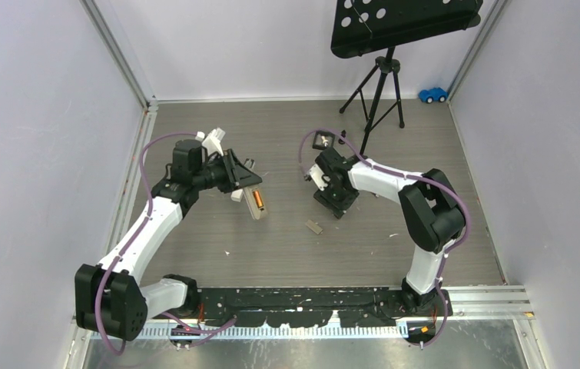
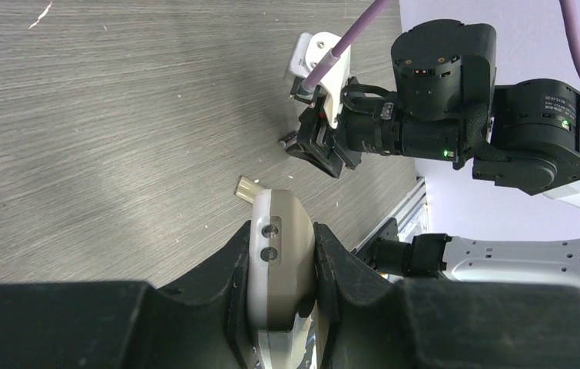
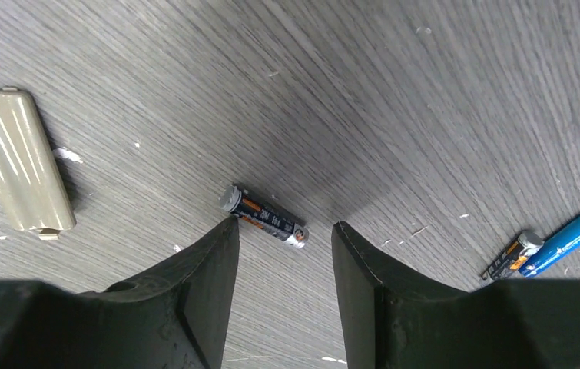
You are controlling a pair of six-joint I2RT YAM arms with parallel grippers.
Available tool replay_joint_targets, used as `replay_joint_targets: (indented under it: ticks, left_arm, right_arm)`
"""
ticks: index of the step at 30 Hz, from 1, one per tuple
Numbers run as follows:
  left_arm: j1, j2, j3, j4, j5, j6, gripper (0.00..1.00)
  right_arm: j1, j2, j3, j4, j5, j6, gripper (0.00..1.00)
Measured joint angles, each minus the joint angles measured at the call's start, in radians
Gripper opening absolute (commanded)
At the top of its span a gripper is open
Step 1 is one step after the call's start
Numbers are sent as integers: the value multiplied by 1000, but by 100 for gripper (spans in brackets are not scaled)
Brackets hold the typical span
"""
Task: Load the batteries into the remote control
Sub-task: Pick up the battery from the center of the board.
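Observation:
My left gripper (image 2: 281, 229) is shut on the beige remote control (image 2: 279, 261), its end sticking out past the fingers. From above, the remote (image 1: 255, 207) hangs from the left gripper (image 1: 245, 184) with an orange battery (image 1: 259, 199) in its open compartment. My right gripper (image 3: 285, 227) is open, low over the table, nothing between its fingers. A black-and-orange battery (image 3: 263, 215) lies just beyond its fingertips, close to the left finger (image 3: 210, 269). Two more batteries lie to the right, one black-and-orange (image 3: 513, 254) and one blue (image 3: 561, 244).
The beige battery cover (image 3: 18, 157) lies flat on the table, left of the right gripper, also visible from above (image 1: 314, 227). A black tripod stand (image 1: 379, 84) is at the back, with a tiny blue toy car (image 1: 432, 94) in the far right corner.

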Motion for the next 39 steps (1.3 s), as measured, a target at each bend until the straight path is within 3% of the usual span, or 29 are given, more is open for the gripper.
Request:
replay_joint_targets:
  ticks: [5,10,18,27,39]
  left_arm:
    - [4,2,0,0,5,-1,0]
    - [8,3,0,0,11,-1,0]
    - [8,6,0,16,36,-22,0]
    - [8,7,-6,98,69,-58,0]
    - [-45,94,-190,578,61,-280,0]
  right_arm:
    - [0,2,-2,8,-19,-9,21]
    - [2,3,-2,10,-44,-10,3]
    - [-5,-14,-15,64,-50,27,0]
    - [-5,-203,-77,145,-51,89,2]
    - [78,-520,-63,191,-147,380,3]
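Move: The right hand hovers just over the table with its open fingers around the battery, whose middle is about 1 cm left of the hand point, level fore-and-aft and 1 cm below. The battery lid lies roughly 8 cm left and 4 cm back; the black-and-blue battery pair is about 11 cm right and 7 cm ahead. From the left hand, which holds the open remote, the battery lies some 22 cm right, 4 cm back and 20 cm below. Right fingers pinch the battery, lift it about 16 cm and swing left as the left hand edges rightward. ##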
